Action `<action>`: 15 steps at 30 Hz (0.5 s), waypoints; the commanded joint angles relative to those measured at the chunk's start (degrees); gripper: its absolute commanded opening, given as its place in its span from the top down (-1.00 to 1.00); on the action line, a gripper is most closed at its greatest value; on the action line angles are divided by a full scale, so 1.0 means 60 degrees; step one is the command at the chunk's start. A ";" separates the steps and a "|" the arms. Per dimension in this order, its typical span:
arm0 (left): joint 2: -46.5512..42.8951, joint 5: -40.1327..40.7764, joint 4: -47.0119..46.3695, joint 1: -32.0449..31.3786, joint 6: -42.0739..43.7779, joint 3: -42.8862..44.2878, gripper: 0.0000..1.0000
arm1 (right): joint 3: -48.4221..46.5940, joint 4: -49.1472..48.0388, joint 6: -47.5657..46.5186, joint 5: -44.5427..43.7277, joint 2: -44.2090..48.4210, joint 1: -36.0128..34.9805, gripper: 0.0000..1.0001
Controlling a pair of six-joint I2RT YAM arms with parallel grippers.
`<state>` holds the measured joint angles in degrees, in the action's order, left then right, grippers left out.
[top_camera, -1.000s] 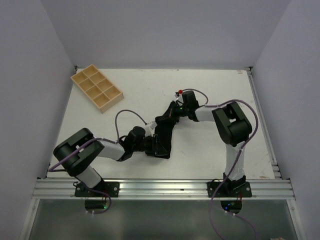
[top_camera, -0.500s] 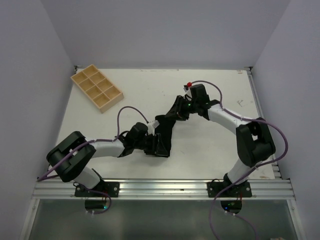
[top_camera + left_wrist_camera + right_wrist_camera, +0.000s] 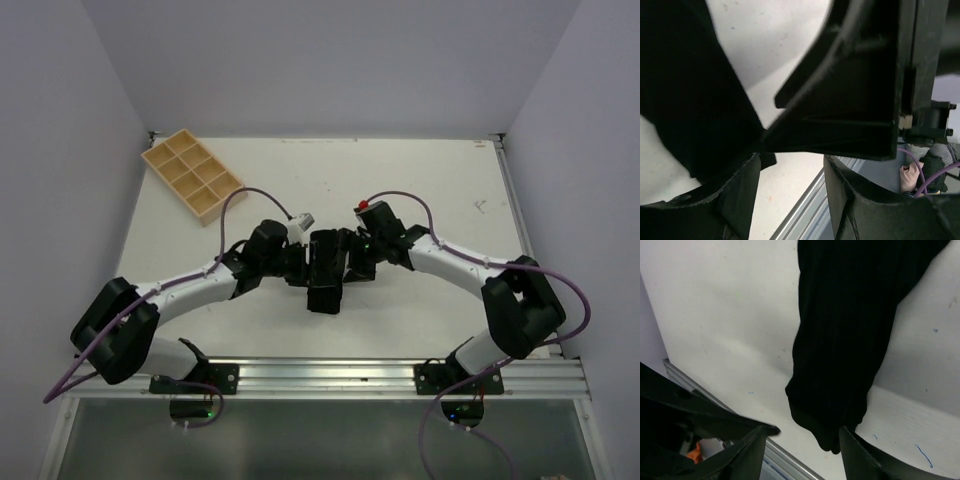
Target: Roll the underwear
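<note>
The underwear (image 3: pixel 326 285) is a narrow black fabric bundle lying on the white table (image 3: pixel 420 190), its long side running front to back. My left gripper (image 3: pixel 300 264) is at its left side and my right gripper (image 3: pixel 352 262) at its right, both raised above the table and close to it. In the left wrist view the left gripper (image 3: pixel 792 157) stands open with only table showing between its fingers; the underwear (image 3: pixel 685 100) is off to the upper left. In the right wrist view the right gripper (image 3: pixel 802 430) is open, and the rounded end of the underwear (image 3: pixel 840 340) reaches down beside its right finger (image 3: pixel 865 460).
A wooden tray (image 3: pixel 193 176) with several compartments sits at the back left corner. An aluminium rail (image 3: pixel 330 375) runs along the near table edge. Grey walls close in the left, right and back. Purple cables (image 3: pixel 255 195) loop over both arms.
Both grippers have opened and let go of the underwear. The right arm swung forward and the left one back, so both now flank the underwear, which went from a stretched diagonal to a short straight bundle.
</note>
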<state>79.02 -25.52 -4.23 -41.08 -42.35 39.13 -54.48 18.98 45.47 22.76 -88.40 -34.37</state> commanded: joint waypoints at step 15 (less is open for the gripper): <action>-0.0559 -0.0565 0.1029 0.2700 0.0190 -0.1100 -0.17 | 0.0964 -0.0204 0.0815 -0.1128 -0.0076 -0.1258 -0.30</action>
<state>75.02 -25.71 2.98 -26.13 -40.88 34.92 -50.30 19.27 49.10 17.34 -88.14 -40.99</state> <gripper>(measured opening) 0.584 0.656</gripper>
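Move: The underwear lies as a narrow strip running forward and back on the table. From the right hand its near end is about 7 cm back, 5 cm to the left and 7 cm below; its far end is some 11 cm ahead and 5 cm to the left. From the left hand the near end lies roughly 3 cm back, 2 cm to the right and 9 cm down, the far end about 15 cm ahead and 2 cm to the right. Swing the left gripper out from above the underwear, about 8 cm to the left and some 4 cm forward, sinking a little and turning roughly 15 degrees counter-clockwise. Meanwhile, draw the right gripper back about 4 cm and lower it about 3 cm towards the strip's near end. Keep both sets of fingers open. ##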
